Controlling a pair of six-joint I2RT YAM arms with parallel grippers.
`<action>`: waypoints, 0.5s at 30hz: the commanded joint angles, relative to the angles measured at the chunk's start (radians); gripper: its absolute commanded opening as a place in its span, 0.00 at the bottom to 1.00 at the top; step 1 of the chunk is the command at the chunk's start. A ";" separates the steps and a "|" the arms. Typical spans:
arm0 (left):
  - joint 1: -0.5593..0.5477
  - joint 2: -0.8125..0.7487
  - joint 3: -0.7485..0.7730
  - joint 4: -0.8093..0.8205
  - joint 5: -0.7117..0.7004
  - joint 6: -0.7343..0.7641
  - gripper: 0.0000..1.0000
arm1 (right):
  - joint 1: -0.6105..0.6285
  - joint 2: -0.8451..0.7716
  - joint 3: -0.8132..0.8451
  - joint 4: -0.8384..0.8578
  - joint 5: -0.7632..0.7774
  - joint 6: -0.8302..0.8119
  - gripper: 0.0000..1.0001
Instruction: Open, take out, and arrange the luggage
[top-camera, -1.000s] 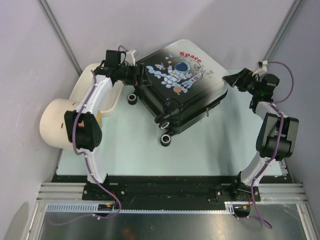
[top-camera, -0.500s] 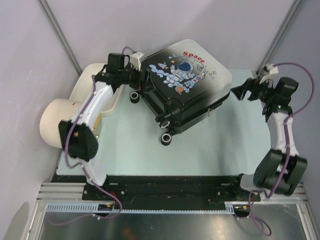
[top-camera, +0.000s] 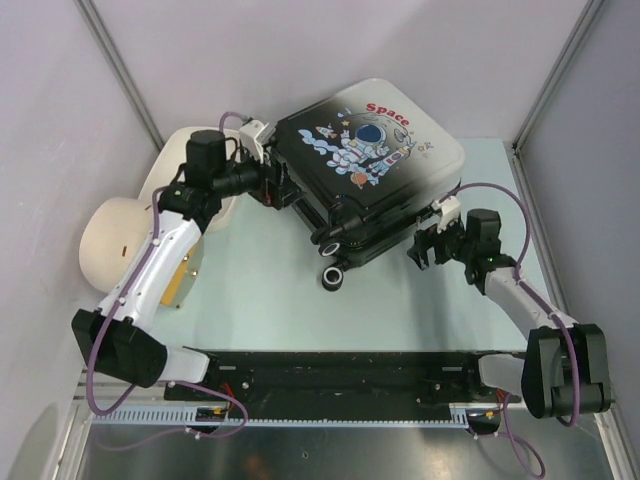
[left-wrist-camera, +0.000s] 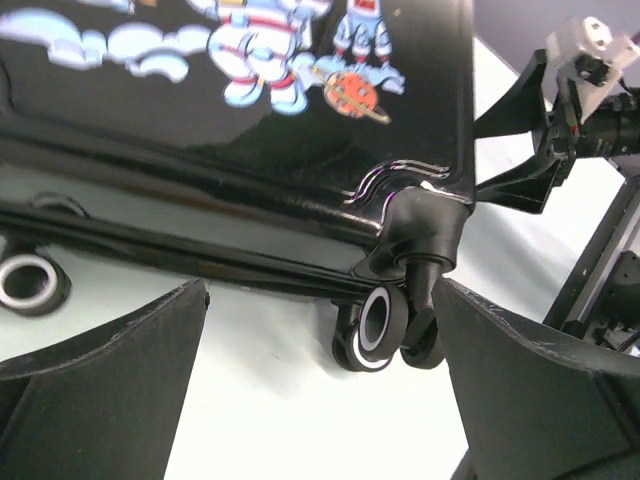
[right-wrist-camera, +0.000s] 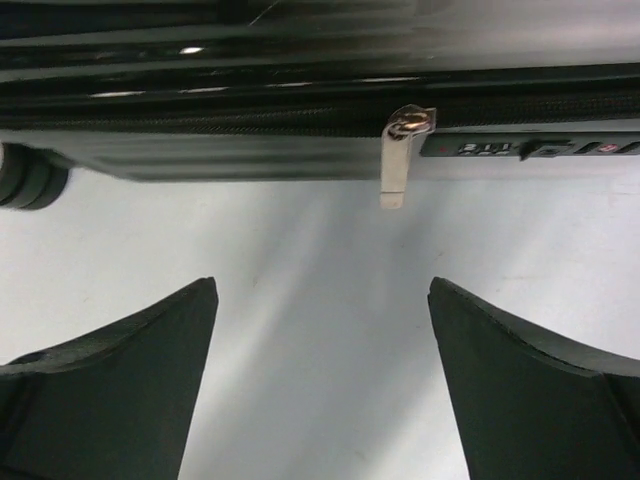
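Note:
The luggage lies shut on the table, astronaut print up, wheels toward the near left. My left gripper is open at its left side; in the left wrist view the gripper frames a black corner wheel without touching it, under the printed shell. My right gripper is open just off the case's near right edge. In the right wrist view the gripper faces the zipper seam, with the silver zipper pull and the combination lock ahead and nothing between its fingers.
A cream tub stands behind the left arm. A cream cylinder with an orange end lies at the far left. Grey walls close in left, back and right. The black base rail runs along the near edge.
The right arm has swung from the case's far right side down and inward to its near right edge. The left gripper has shifted a little down along the case's left side.

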 joint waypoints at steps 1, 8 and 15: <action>0.002 -0.029 -0.078 0.052 -0.082 -0.111 1.00 | 0.111 -0.009 -0.062 0.330 0.307 0.066 0.90; -0.001 -0.094 -0.159 0.136 -0.215 -0.185 1.00 | 0.242 0.094 -0.147 0.623 0.593 0.048 0.82; -0.004 -0.190 -0.262 0.176 -0.082 -0.127 1.00 | 0.256 0.181 -0.150 0.794 0.595 -0.001 0.62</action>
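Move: The metal zipper pull on the luggage's near side hangs about 6 cm ahead of my right hand, 1 cm left and 1 cm higher. The lock panel is some 3 cm right of the pull and 2 cm beyond it. The luggage's middle lies about 15 cm ahead and 13 cm left of my right hand, and its near caster 7 cm back, 20 cm left and 8 cm down. From my left hand the pull is about 28 cm right, 2 cm ahead and 20 cm down. I reach my right hand forward about 5 cm to the zipper pull, swinging the fingers clockwise some 15 degrees and lifting their tips from their downward slant towards level. Meanwhile they narrow by about a quarter around the pull, not yet shut. My left hand, empty and wide open, dips beside the luggage, then starts rising, drifting slightly left and turning counter-clockwise. ##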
